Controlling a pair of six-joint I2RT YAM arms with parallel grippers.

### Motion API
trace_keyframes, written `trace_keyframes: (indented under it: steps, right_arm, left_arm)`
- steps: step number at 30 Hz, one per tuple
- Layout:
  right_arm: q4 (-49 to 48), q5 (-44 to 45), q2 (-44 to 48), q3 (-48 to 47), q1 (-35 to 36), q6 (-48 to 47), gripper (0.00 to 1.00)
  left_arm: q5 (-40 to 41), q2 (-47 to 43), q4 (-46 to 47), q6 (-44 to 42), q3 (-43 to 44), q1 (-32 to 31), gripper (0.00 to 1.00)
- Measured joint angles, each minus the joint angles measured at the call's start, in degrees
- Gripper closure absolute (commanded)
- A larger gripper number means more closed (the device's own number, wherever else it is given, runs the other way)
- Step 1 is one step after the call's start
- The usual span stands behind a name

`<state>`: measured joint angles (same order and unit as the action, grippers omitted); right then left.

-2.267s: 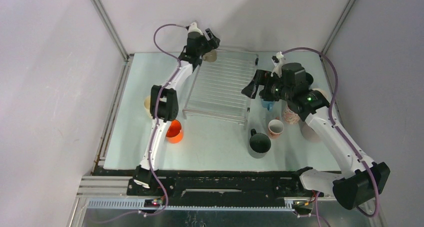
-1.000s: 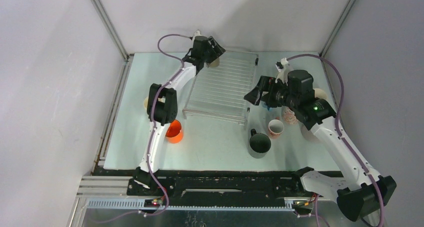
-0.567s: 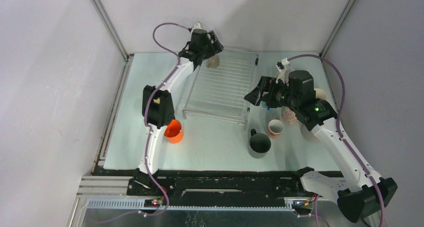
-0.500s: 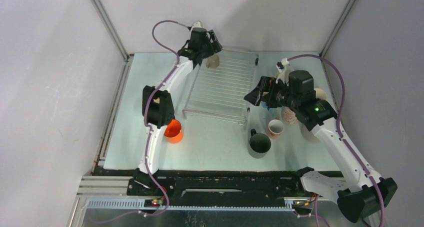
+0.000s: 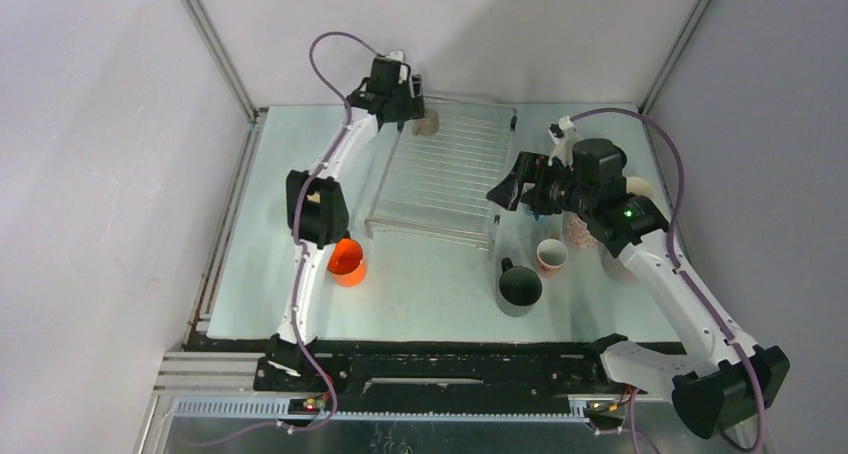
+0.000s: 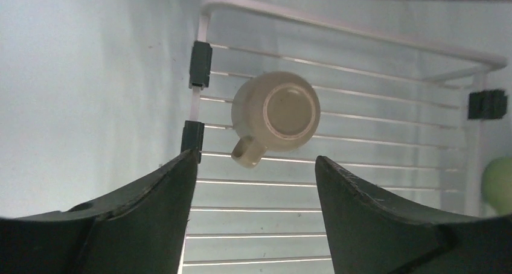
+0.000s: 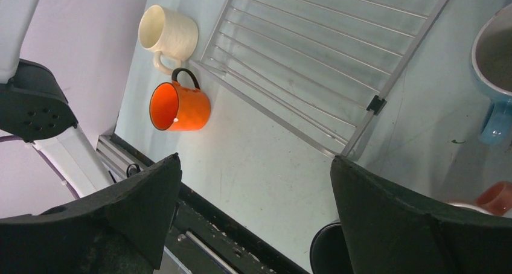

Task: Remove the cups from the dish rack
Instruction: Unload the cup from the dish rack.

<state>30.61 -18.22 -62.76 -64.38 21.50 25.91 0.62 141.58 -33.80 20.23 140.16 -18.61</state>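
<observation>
The dish rack [image 5: 450,169] lies in the middle of the table. One cream cup [image 5: 426,124] stands upside down on its far left corner. My left gripper [image 5: 398,102] hovers just left of that cup, open. In the left wrist view the cup [image 6: 278,114] sits on the wires [image 6: 362,147] a little beyond the fingertips, with nothing between the jaws of the gripper [image 6: 256,158]. My right gripper [image 5: 505,186] hangs open over the rack's near right edge, and in its wrist view the gripper [image 7: 255,159] is empty above bare table.
Off the rack stand an orange cup [image 5: 348,261], a dark cup [image 5: 520,286], a small pink cup [image 5: 549,256], a speckled pink cup [image 5: 580,231] and a blue cup [image 7: 498,63]. A cream cup [image 7: 168,32] lies left of the rack. A pale green cup [image 6: 498,183] shows beyond the rack's right side.
My left gripper has drawn back to the left off the cream cup and turned, with its jaws a little narrower. The cup stays on the rack. The right arm has barely moved.
</observation>
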Motion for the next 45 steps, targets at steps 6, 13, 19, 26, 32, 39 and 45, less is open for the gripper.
trace_keyframes:
  steps: [6,13,19,26,32,39,45]
  right_arm:
    - [-0.4,-0.3,-0.9,0.0,0.0,0.0,0.0]
    - [-0.5,-0.3,-1.3,0.3,0.0,0.0,0.0]
    - [-0.6,-0.3,-1.8,0.3,0.0,0.0,0.0]
    - [-1.2,-0.3,-1.9,1.1,0.0,0.0,0.0]
    - [-1.3,-0.3,-2.0,1.2,0.0,0.0,0.0]
    - [-1.3,-0.3,-2.0,1.2,0.0,0.0,0.0]
    - [-1.4,-0.3,-2.0,1.3,0.0,0.1,0.0]
  left_arm:
    - [-3.3,2.2,-0.9,-3.9,0.0,-0.1,0.36]
    - [-6.0,3.6,-0.5,-5.9,0.0,-0.2,0.41]
    - [-6.9,5.0,-0.1,-6.8,0.0,-0.3,0.49]
    - [-7.1,5.2,0.2,-6.9,0.0,-0.3,0.64]
    - [-7.1,5.2,0.2,-7.3,0.0,-0.3,0.73]
    - [-7.4,5.2,0.3,-7.5,0.0,-0.6,0.84]
    - [-7.3,5.1,0.3,-8.3,-0.2,-1.4,0.87]
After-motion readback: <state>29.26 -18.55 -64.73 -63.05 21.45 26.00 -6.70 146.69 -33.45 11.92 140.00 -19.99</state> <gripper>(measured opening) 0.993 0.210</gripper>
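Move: The taupe cup stands bottom-up at the far left of the rack, its middle about 4 cm ahead of the open left hand, 4 cm to its right and 6 cm below, with its handle towards that hand. The nearer black clip on the rack's left rail is some 5 cm ahead, 2 cm left and 9 cm below; the dish rack's middle is roughly 11 cm back, 8 cm right. From the right hand, the cup lies about 35 cm ahead, 14 cm left. The left hand, half open and tipped forward and down, sinks about 5.5 cm onto the taupe cup's handle, easing a couple of centimetres to its right and turning some 10 degrees clockwise to line up with it. Once down, it stays in place while the fingers close and pinch the handle from both sides, then starts to draw the cup about 1 cm to the right without lifting. ##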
